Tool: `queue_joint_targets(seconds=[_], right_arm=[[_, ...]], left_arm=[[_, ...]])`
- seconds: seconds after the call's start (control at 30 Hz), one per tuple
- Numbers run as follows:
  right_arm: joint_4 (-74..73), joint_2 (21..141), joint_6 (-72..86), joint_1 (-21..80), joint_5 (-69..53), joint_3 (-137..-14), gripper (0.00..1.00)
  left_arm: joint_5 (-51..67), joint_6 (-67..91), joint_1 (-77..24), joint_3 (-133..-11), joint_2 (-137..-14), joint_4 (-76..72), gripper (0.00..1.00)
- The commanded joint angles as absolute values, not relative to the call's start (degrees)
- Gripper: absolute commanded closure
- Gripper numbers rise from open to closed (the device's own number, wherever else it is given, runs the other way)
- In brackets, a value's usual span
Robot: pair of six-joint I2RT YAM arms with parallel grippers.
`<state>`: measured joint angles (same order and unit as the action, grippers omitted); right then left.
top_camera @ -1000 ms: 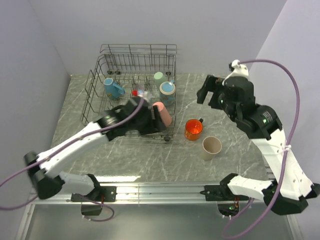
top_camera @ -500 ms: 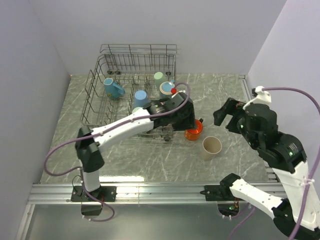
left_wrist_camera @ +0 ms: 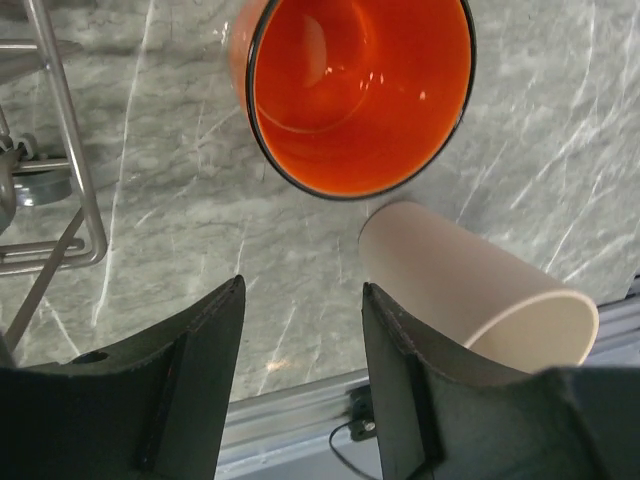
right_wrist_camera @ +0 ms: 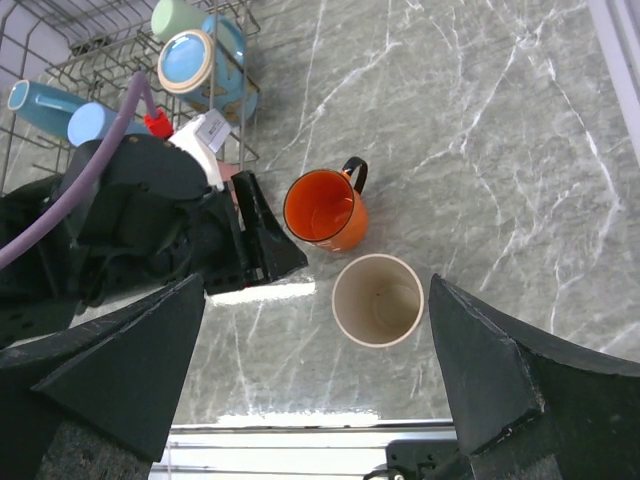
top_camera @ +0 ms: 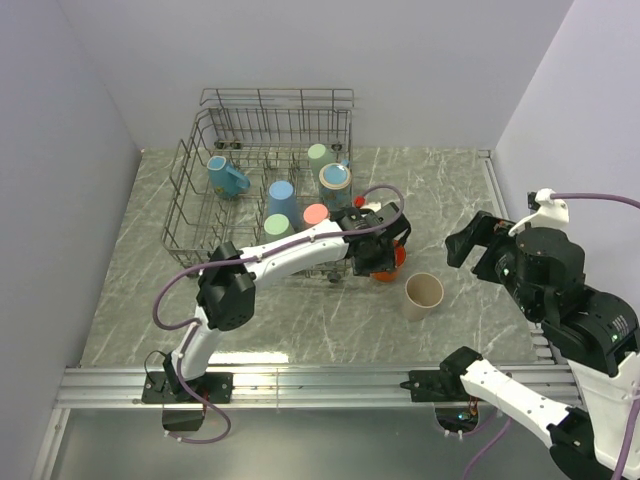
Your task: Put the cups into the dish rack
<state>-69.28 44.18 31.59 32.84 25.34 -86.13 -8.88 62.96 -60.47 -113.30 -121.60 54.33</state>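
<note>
The orange mug [left_wrist_camera: 360, 90] stands upright on the marble table to the right of the dish rack [top_camera: 275, 94]. My left gripper [left_wrist_camera: 300, 300] hovers open just above and on the near side of the mug [right_wrist_camera: 325, 210], with nothing between its fingers. A beige cup [right_wrist_camera: 377, 299] stands close by on the near right of the mug. My right gripper [right_wrist_camera: 316, 285] is high above both, wide open and empty. Inside the rack are a blue mug [top_camera: 225, 176], a blue cup [top_camera: 281, 196], a pink cup [top_camera: 316, 214] and several more cups.
The rack's corner wire and a small wheel [left_wrist_camera: 40, 185] lie just left of the left gripper. The left arm [top_camera: 290, 255] stretches along the rack's front edge. An aluminium rail [top_camera: 330, 378] runs along the near table edge.
The left gripper let go of the pink cup in the rack and swung right to above the orange mug, narrowing a little. The right arm drew back to the right and nearer.
</note>
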Motion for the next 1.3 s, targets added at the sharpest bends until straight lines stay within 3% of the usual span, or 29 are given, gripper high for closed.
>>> queue_joint_targets(seconds=[0.0,0.2,0.53,0.7,0.77,0.8,0.83,0.93,1.27], right_arm=[[-69.35,43.51,28.83,32.61,24.18,-86.66,0.00],[-69.17,42.89,26.81,32.87,21.89,-86.22,0.00],[-70.13,41.57,25.75,37.35,24.96,-85.96,0.00],[-70.40,41.05,25.23,38.93,26.63,-85.69,0.00],[-70.40,40.96,25.14,39.64,27.16,-85.43,0.00],[-70.40,40.96,25.05,39.90,27.59,-85.43,0.00],[-70.57,41.04,24.96,40.34,27.86,-85.43,0.00],[-70.40,41.22,24.96,40.78,28.12,-85.43,0.00],[-70.14,42.54,25.14,41.13,29.53,-87.97,0.00]], left_arm=[[-12.30,65.21,-60.73,-116.37,-122.17,55.64,0.44],[-14.23,67.58,-60.82,-113.64,-121.81,50.45,0.44],[-19.16,72.16,-60.65,-127.96,-133.76,60.55,0.44],[-19.86,74.18,-59.94,-126.92,-135.09,61.18,0.46],[-19.78,74.44,-59.50,-125.25,-134.83,60.30,0.52],[-19.51,74.36,-59.41,-124.72,-134.48,59.86,0.61],[-19.34,74.09,-59.33,-123.85,-134.30,58.64,0.77],[-17.93,72.87,-59.15,-122.53,-133.51,55.56,1.00],[-19.33,72.42,-59.24,-117.69,-124.11,52.30,1.00]])
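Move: The orange cup I'm going for stands about 6 cm ahead of my left hand and 4 cm to its right, its middle some 9 cm below. The beige cup is roughly 8 cm nearer me than the orange cup and 7 cm farther right. The rack's near right corner is about 4 cm ahead of that hand and 6 cm to its left. From my right hand, the orange cup lies about 12 cm ahead, 8 cm left and 32 cm below. I sink my half-open left hand about 5 cm and bring it some 4 cm forward, starting level and then dropping onto the left side of the orange cup's rim, while it turns about 13 degrees counter-clockwise. With one finger inside the cup and the other outside, I shut them and pinch its wall. ##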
